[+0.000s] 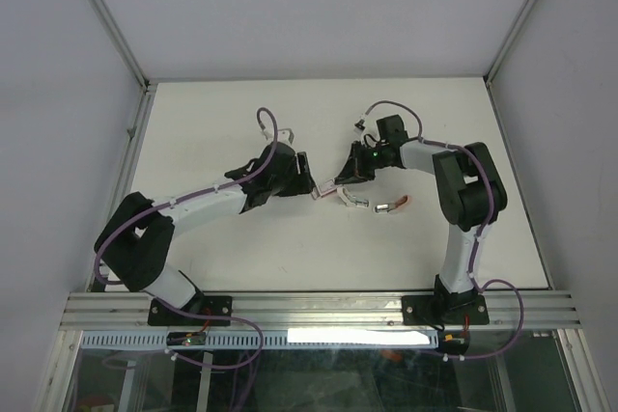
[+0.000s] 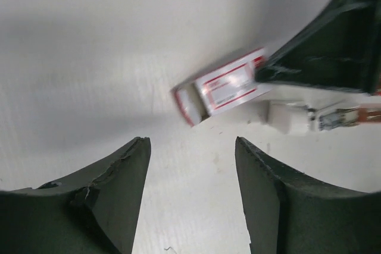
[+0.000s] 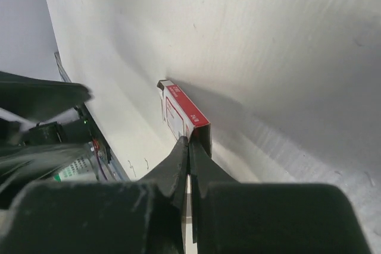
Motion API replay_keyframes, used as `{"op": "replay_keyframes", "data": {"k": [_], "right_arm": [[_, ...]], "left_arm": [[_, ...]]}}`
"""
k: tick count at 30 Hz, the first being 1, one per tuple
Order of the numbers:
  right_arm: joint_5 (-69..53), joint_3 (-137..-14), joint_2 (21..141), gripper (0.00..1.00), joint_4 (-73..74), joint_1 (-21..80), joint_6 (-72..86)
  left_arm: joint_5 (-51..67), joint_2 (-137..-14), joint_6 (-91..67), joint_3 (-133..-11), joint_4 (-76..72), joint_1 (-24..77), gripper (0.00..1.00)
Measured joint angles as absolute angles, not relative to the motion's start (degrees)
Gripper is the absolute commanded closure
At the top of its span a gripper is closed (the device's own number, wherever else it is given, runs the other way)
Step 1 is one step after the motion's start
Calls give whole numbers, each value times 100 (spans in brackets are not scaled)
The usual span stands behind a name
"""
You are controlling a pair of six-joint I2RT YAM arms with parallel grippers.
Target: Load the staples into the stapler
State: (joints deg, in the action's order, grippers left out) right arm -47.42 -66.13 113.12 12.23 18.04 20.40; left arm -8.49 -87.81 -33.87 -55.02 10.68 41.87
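Observation:
The staples' red-and-white sleeve [image 3: 178, 111] hangs just above the table. My right gripper [image 3: 189, 141] is shut on one side wall at the sleeve's open end. In the left wrist view the sleeve [image 2: 223, 84] tilts, its other open end facing my left gripper [image 2: 190, 142]. That gripper is open, a short way off, with nothing between its fingers. Below the sleeve lies a small white tray-like piece [image 2: 289, 117]. Beside it is the stapler [image 2: 348, 117], metal with pinkish parts. From above, the stapler [image 1: 391, 206] lies right of both grippers. No staple strip shows.
Both arms meet at mid-table, left gripper [image 1: 311, 183] facing right gripper [image 1: 335, 188]. White enclosure walls stand on three sides, and an aluminium rail [image 1: 319, 308] runs along the near edge.

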Motion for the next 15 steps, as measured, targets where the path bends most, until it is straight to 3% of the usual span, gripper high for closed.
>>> {"op": "replay_keyframes", "data": {"k": [10,15], "right_arm": [[-4281,-6292,11041,100,666,1732,2488],[-4261,-6265,11041,100,556,1732,2547]], "left_arm": [[-504,-9255,-4805,-4716,379,4156,52],[-443,-9463,-5019,-4716,45,4152,64]]}}
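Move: From the left hand, the staple box lies about 4 cm to the right, roughly 1 cm ahead and 7 cm below, its open end facing this gripper. The white stapler lies some 11 cm right, 1 cm back and 9 cm below; a red-ended piece is about 19 cm right and 2 cm back, at that same height. From the right hand, whose shut fingers already hold the box's right end, the box's middle is 3 cm left, 1 cm back and 1 cm lower. Drop the left gripper about 6 cm towards the open end of the staple box, drawing back nearly 3 cm on the way, then easing a little forward and to the right. Tip the fingers some 10 degrees steeper, turn slightly counter-clockwise and narrow them partway, without gripping. Keep the right fingers shut on the box and carry it about 1.5 cm forward and slightly right. ##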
